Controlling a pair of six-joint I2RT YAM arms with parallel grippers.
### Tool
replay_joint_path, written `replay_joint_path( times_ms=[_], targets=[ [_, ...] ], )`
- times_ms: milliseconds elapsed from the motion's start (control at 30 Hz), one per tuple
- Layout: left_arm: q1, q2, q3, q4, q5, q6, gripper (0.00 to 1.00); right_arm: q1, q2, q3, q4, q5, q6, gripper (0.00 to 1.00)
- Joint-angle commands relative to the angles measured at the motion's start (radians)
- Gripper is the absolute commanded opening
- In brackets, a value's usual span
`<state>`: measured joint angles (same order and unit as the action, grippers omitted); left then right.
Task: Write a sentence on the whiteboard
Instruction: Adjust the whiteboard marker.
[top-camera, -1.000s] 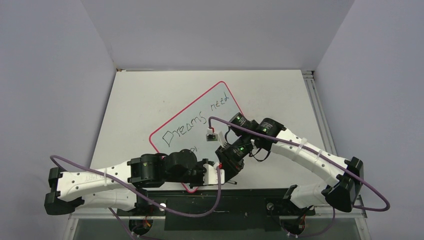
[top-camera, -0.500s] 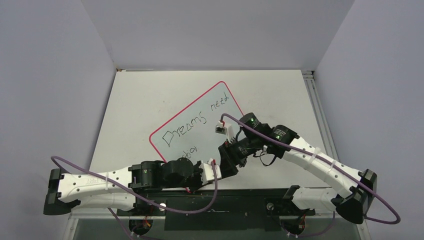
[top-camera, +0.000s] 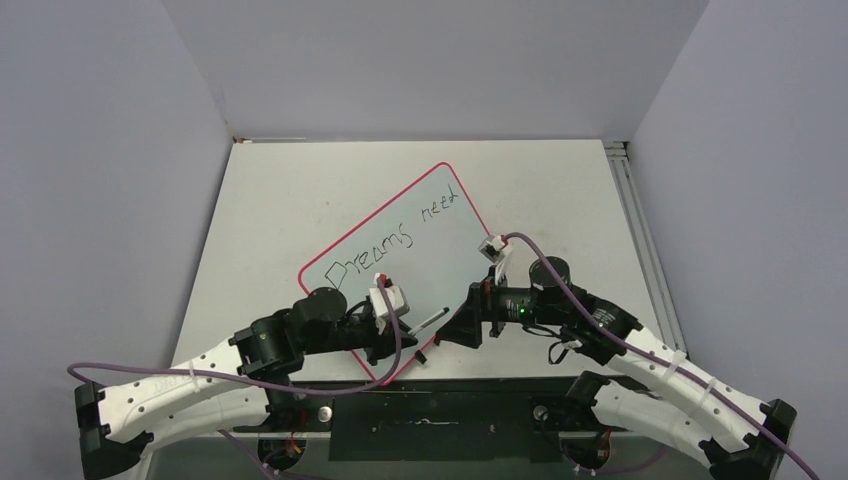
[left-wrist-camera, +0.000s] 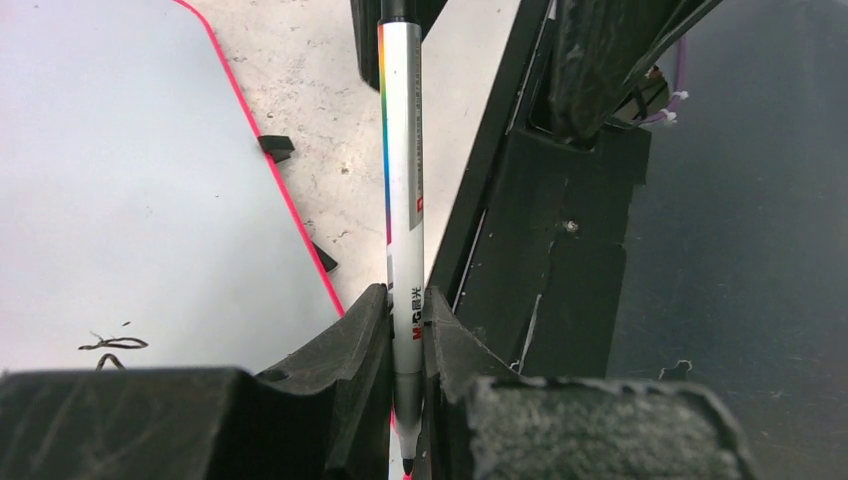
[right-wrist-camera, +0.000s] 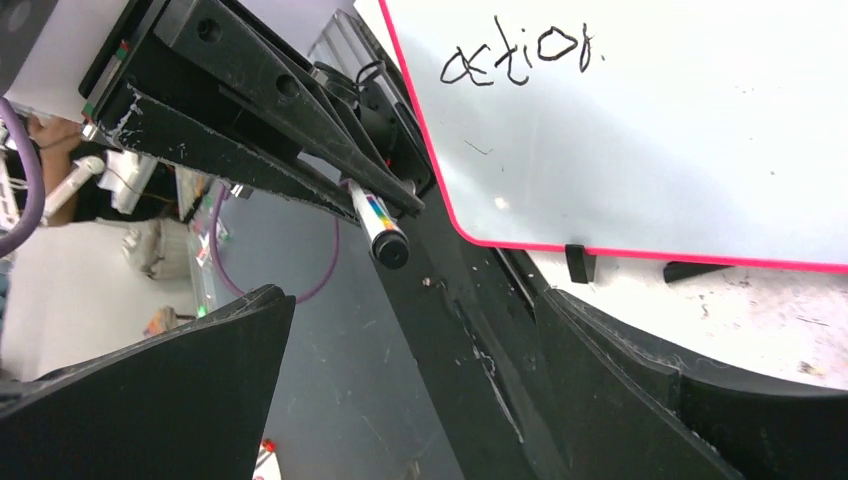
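The whiteboard (top-camera: 400, 262) lies tilted on the table, with a pink-red rim and two small black feet (left-wrist-camera: 277, 147) at its near edge. The sentence reads "Dreams need" (top-camera: 392, 240) in one slanted row, with "action" (right-wrist-camera: 520, 55) below it. My left gripper (left-wrist-camera: 405, 305) is shut on a white marker (left-wrist-camera: 402, 180) with a rainbow stripe, its tip pointing back between the fingers, over the board's near corner. The same marker (top-camera: 428, 321) shows from above. My right gripper (top-camera: 452, 335) stands open just right of the marker's (right-wrist-camera: 378, 225) rear end, holding nothing.
A black base rail (top-camera: 450, 400) runs along the table's near edge under both grippers. An aluminium rail (top-camera: 640, 230) lines the table's right edge. Purple cables (top-camera: 230, 378) loop off both arms. Grey walls close in the left, right and back.
The left gripper closed on the marker and turned above the board's near edge. The right gripper opened, let go of the marker and moved away from the table's near edge.
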<state>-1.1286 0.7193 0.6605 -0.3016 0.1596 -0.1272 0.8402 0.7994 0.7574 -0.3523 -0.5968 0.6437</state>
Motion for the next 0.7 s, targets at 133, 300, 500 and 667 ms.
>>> replay_joint_path(
  times_ms=[133, 300, 500, 667],
  targets=[
    [0.051, 0.037, 0.012, 0.085, 0.152, -0.04, 0.0, 0.092, -0.008, -0.058, 0.231, 0.101, 0.107, 0.87],
    [0.054, 0.056, 0.016, 0.079, 0.179, -0.04, 0.0, 0.163, 0.031, -0.038, 0.22, 0.185, 0.084, 0.75],
    [0.056, 0.056, 0.014, 0.082, 0.195, -0.04, 0.0, 0.176, 0.058, -0.036, 0.247, 0.222, 0.079, 0.62],
    [0.056, 0.046, 0.007, 0.099, 0.217, -0.043, 0.0, 0.176, 0.046, -0.085, 0.338, 0.217, 0.125, 0.57]
  ],
)
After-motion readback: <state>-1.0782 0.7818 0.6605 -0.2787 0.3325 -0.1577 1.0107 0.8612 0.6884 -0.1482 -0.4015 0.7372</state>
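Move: Between the two grippers is the whiteboard marker, held by the left hand with its capped end sticking out; its middle lies about 4 cm to the left hand's right, 2 cm ahead and 1 cm above. From the open right hand it is roughly 6 cm left, 2 cm ahead and 1 cm below. The whiteboard's middle lies some 18 cm ahead of the right hand, 11 cm left and 20 cm below. Closing in on the marker's capped end, the right hand travels about 3.5 cm left and a little down, swaying back about a centimetre and forward again, while its wide-open fingers narrow to just over half open around the cap. The left hand keeps its pinch on the marker and eases back, right and slightly down by 1 to 2 cm, turning a few degrees clockwise. ##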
